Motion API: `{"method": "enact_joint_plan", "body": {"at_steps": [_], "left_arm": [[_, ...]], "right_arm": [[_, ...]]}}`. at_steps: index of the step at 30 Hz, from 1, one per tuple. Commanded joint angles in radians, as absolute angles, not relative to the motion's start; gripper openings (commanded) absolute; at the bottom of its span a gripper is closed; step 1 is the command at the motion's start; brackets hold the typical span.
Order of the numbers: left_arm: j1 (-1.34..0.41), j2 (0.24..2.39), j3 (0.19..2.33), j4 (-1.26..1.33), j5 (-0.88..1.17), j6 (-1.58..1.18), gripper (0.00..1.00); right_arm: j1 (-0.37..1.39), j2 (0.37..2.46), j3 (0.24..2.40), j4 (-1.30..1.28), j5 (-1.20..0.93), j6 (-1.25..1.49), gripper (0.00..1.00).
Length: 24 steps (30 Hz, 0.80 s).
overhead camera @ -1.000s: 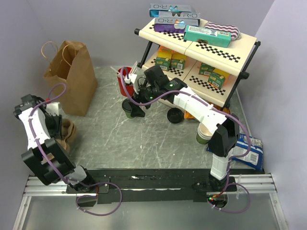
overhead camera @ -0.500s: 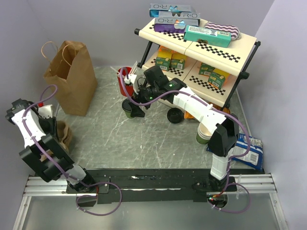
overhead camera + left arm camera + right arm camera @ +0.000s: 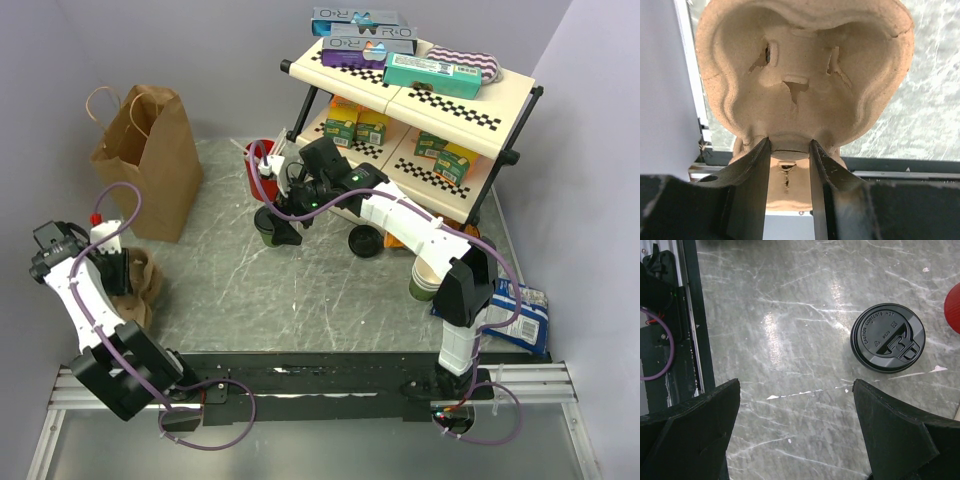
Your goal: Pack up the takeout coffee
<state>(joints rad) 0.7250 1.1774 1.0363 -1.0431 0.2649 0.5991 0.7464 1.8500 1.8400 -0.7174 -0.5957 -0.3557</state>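
The takeout coffee [image 3: 887, 337], a dark green cup [image 3: 266, 229] under a round black lid, stands on the table in front of the red cup [image 3: 256, 172]. My right gripper [image 3: 283, 224] hovers over it, open; in the right wrist view the lid lies beyond the right fingertip and only bare tabletop shows between the fingers of the right gripper [image 3: 795, 385]. At the table's left edge my left gripper [image 3: 122, 270] is shut on a brown pulp cup carrier [image 3: 142, 282]. Seen from the left wrist, the fingers of the left gripper [image 3: 788, 145] pinch the carrier [image 3: 805, 70] at its middle rib.
A brown paper bag [image 3: 150, 160] stands upright at the back left. A two-tier checkered shelf [image 3: 420, 100] with boxes fills the back right. A black round thing [image 3: 365, 241] and a stack of lidless green cups [image 3: 428, 276] sit near the right arm. A blue-white packet [image 3: 525, 315] lies far right.
My left arm shifted slightly to the left and came back, the carrier still in its grip and near the same spot. The right arm and the coffee have not moved.
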Motion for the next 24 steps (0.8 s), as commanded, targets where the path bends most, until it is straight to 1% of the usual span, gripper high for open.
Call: {"method": "enact_joint_plan", "body": {"at_steps": [1, 3, 4, 5, 7, 8, 9, 11, 17, 18, 19, 21, 22, 24], "left_arm": [[0.748, 1.189, 1.094, -1.035, 0.336, 0.624, 0.01], [0.769, 1.170, 1.109, -1.012, 0.348, 0.621, 0.01], [0.767, 1.178, 1.159, -1.113, 0.445, 0.635, 0.01], [0.769, 1.180, 1.192, -1.105, 0.446, 0.621, 0.01], [0.767, 1.170, 1.123, -1.011, 0.367, 0.580, 0.01], [0.764, 1.205, 1.120, -1.022, 0.330, 0.586, 0.01], [0.765, 1.232, 1.185, -1.081, 0.354, 0.603, 0.01], [0.764, 1.282, 1.247, -1.188, 0.417, 0.595, 0.01], [0.752, 1.293, 1.342, -1.227, 0.454, 0.589, 0.01], [0.746, 1.295, 1.363, -1.282, 0.522, 0.632, 0.01], [0.735, 1.293, 1.370, -1.304, 0.547, 0.646, 0.01], [0.658, 1.282, 1.365, -1.348, 0.615, 0.669, 0.01], [0.575, 1.266, 1.356, -1.342, 0.620, 0.655, 0.01], [0.476, 1.243, 1.298, -1.268, 0.623, 0.550, 0.01]], "right_arm": [[0.755, 1.859, 1.867, -0.693, -0.621, -0.341, 1.00], [0.756, 1.861, 1.865, -0.692, -0.618, -0.339, 1.00], [0.756, 1.859, 1.868, -0.693, -0.612, -0.342, 1.00], [0.756, 1.855, 1.867, -0.693, -0.609, -0.345, 1.00], [0.758, 1.852, 1.856, -0.689, -0.606, -0.347, 1.00], [0.756, 1.852, 1.856, -0.690, -0.610, -0.345, 1.00], [0.756, 1.853, 1.859, -0.698, -0.612, -0.347, 1.00], [0.755, 1.848, 1.856, -0.696, -0.609, -0.347, 1.00], [0.756, 1.847, 1.858, -0.698, -0.609, -0.347, 1.00], [0.755, 1.844, 1.858, -0.701, -0.601, -0.347, 1.00], [0.753, 1.838, 1.859, -0.703, -0.595, -0.342, 1.00], [0.743, 1.827, 1.852, -0.701, -0.592, -0.333, 1.00], [0.735, 1.813, 1.848, -0.700, -0.595, -0.319, 1.00], [0.712, 1.802, 1.839, -0.699, -0.604, -0.305, 1.00]]}}
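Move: The left hand already grips a cup carrier by its narrow middle, with a second carrier about 4 cm right below. The lidded cup is roughly 37 cm to its right and 17 cm ahead, a little lower; the red holder stands some 14 cm beyond the cup. The paper bag is about 22 cm ahead and 8 cm to the hand's right. From the waiting right hand, the cup lies about 9 cm ahead, 5 cm left and 13 cm below. Lift the left gripper about 6 cm and ease it some 4 cm forward, keeping the pinch on the upper carrier so that it rises off the one beneath. Late in the lift, swing it right, about 5 cm, towards the lidded cup's side, turning some 10 degrees clockwise and letting the hand's left side dip. ##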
